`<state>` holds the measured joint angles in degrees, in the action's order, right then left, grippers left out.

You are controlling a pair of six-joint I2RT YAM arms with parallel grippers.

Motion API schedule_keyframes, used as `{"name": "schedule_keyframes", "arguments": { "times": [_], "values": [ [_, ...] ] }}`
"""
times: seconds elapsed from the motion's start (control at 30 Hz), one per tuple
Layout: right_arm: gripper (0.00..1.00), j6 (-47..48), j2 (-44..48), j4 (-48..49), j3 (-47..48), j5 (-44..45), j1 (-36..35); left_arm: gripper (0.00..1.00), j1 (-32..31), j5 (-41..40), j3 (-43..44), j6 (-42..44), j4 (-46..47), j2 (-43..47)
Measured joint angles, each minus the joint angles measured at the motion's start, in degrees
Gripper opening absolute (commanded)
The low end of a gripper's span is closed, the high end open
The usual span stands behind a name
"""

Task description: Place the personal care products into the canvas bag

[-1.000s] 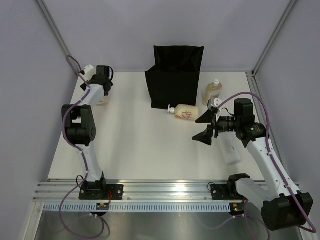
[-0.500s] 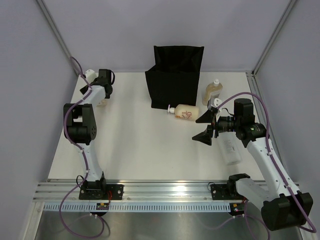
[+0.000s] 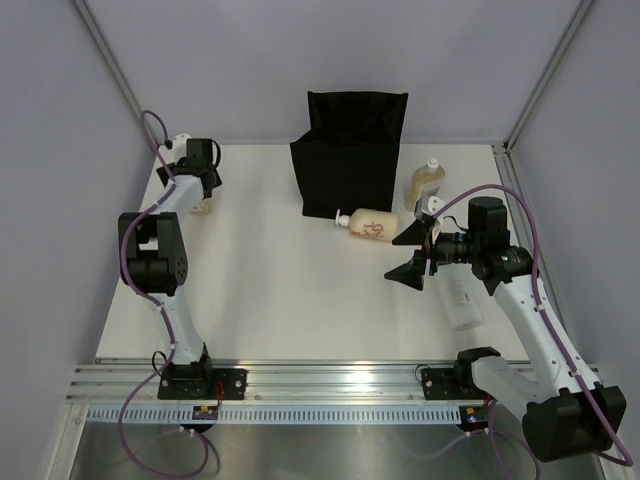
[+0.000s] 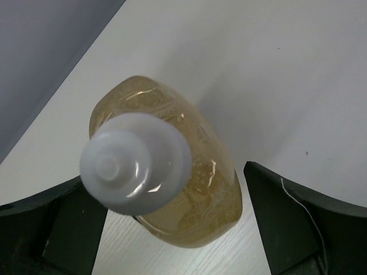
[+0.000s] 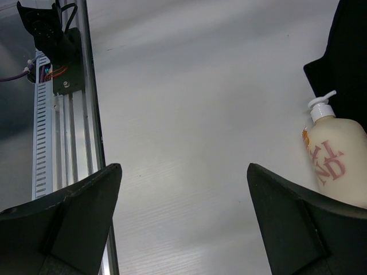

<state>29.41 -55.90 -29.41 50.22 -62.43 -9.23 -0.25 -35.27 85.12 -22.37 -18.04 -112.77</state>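
Observation:
The black canvas bag [image 3: 350, 150] stands upright at the back middle of the table. My left gripper [image 3: 199, 190] is open over a squat amber bottle [image 3: 205, 207] at the far left. In the left wrist view this bottle [image 4: 195, 183], with a white cap, stands between the two fingers, with a gap to the right finger [image 4: 292, 223]. A cream pump bottle [image 3: 368, 224] lies in front of the bag. A second amber bottle [image 3: 425, 183] stands right of the bag. My right gripper [image 3: 410, 255] is open and empty, with a flat white bottle [image 3: 462, 300] beside it.
The right wrist view shows the cream pump bottle [image 5: 338, 166] and a corner of the bag [image 5: 350, 63] at the right, and the metal rail [image 5: 57, 114] at the left. Grey walls enclose the table on three sides.
My left arm has shifted a little to the left, with its gripper staying over the amber bottle. The right arm has not moved.

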Motion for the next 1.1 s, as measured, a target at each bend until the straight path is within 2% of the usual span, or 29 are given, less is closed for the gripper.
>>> {"name": "schedule_keyframes", "arguments": {
  "times": [0.13, 0.2, 0.27, 0.37, 0.43, 0.47, 0.6, 0.8, 1.1],
  "values": [
    [1.00, 0.2, 0.0, 0.0, 0.0, 0.0, 0.0, 0.98, 1.5, 3.0, 1.0, 4.2, 0.9, -0.2],
    [1.00, 0.3, 0.0, 0.0, 0.0, 0.0, 0.0, 0.93, 2.1, 3.3, 2.0, 6.0, 1.6, -0.7],
    [1.00, 0.4, 0.0, 0.0, 0.0, 0.0, 0.0, 0.80, 2.3, 3.2, 3.1, 7.3, 1.8, -1.5],
    [1.00, 0.4, 0.0, 0.0, 0.0, 0.0, 0.0, 0.71, 2.3, 3.2, 4.5, 9.6, 2.3, -3.0],
    [1.00, 0.4, 0.0, 0.0, 0.0, 0.2, 0.0, 0.58, 2.3, 3.6, 4.9, 10.5, 2.9, -3.5],
    [0.99, 0.5, 0.0, 0.0, 0.0, 0.3, 0.0, 0.43, 2.3, 4.2, 4.9, 11.0, 3.3, -3.5],
    [0.99, 0.7, 0.0, 0.0, 0.0, 0.5, 0.0, 0.00, 2.4, 7.1, 4.8, 12.2, 4.0, -3.5],
    [1.00, 1.3, 0.0, 0.0, 0.0, 2.0, 0.0, 0.00, 2.5, 15.0, 3.0, 10.8, 4.4, -1.2],
    [1.00, 1.8, 0.2, 0.0, -0.1, 3.1, 2.0, 0.00, 2.5, 33.9, -4.4, -2.6, 0.5, 7.8]
  ]
}}
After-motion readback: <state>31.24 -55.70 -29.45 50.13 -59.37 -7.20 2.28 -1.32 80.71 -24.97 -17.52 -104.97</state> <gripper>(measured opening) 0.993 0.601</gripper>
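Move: The clear bottle with the white cap stands just in front of the left hand's open fingers, about 3 cm ahead and 2 cm to the left, its middle some 4 cm below the hand. The canvas bag is far to the right, about 43 cm away and roughly 2 cm ahead; the cream pump bottle lies some 47 cm right, 8 cm back and 10 cm lower. From the right hand, the clear bottle is around 28 cm ahead, 54 cm left and 16 cm lower. The left hand first eases some 3.5 cm forward and slightly left over the clear bottle's upper part, its fingers closing from wide open to pinch the sides. Still tightening a little, it then sweeps about 10 cm to the right towards the bag, drawing back and rising slightly late on, while the wrist rolls its left side down some 25 degrees and turns about 20 degrees clockwise. ##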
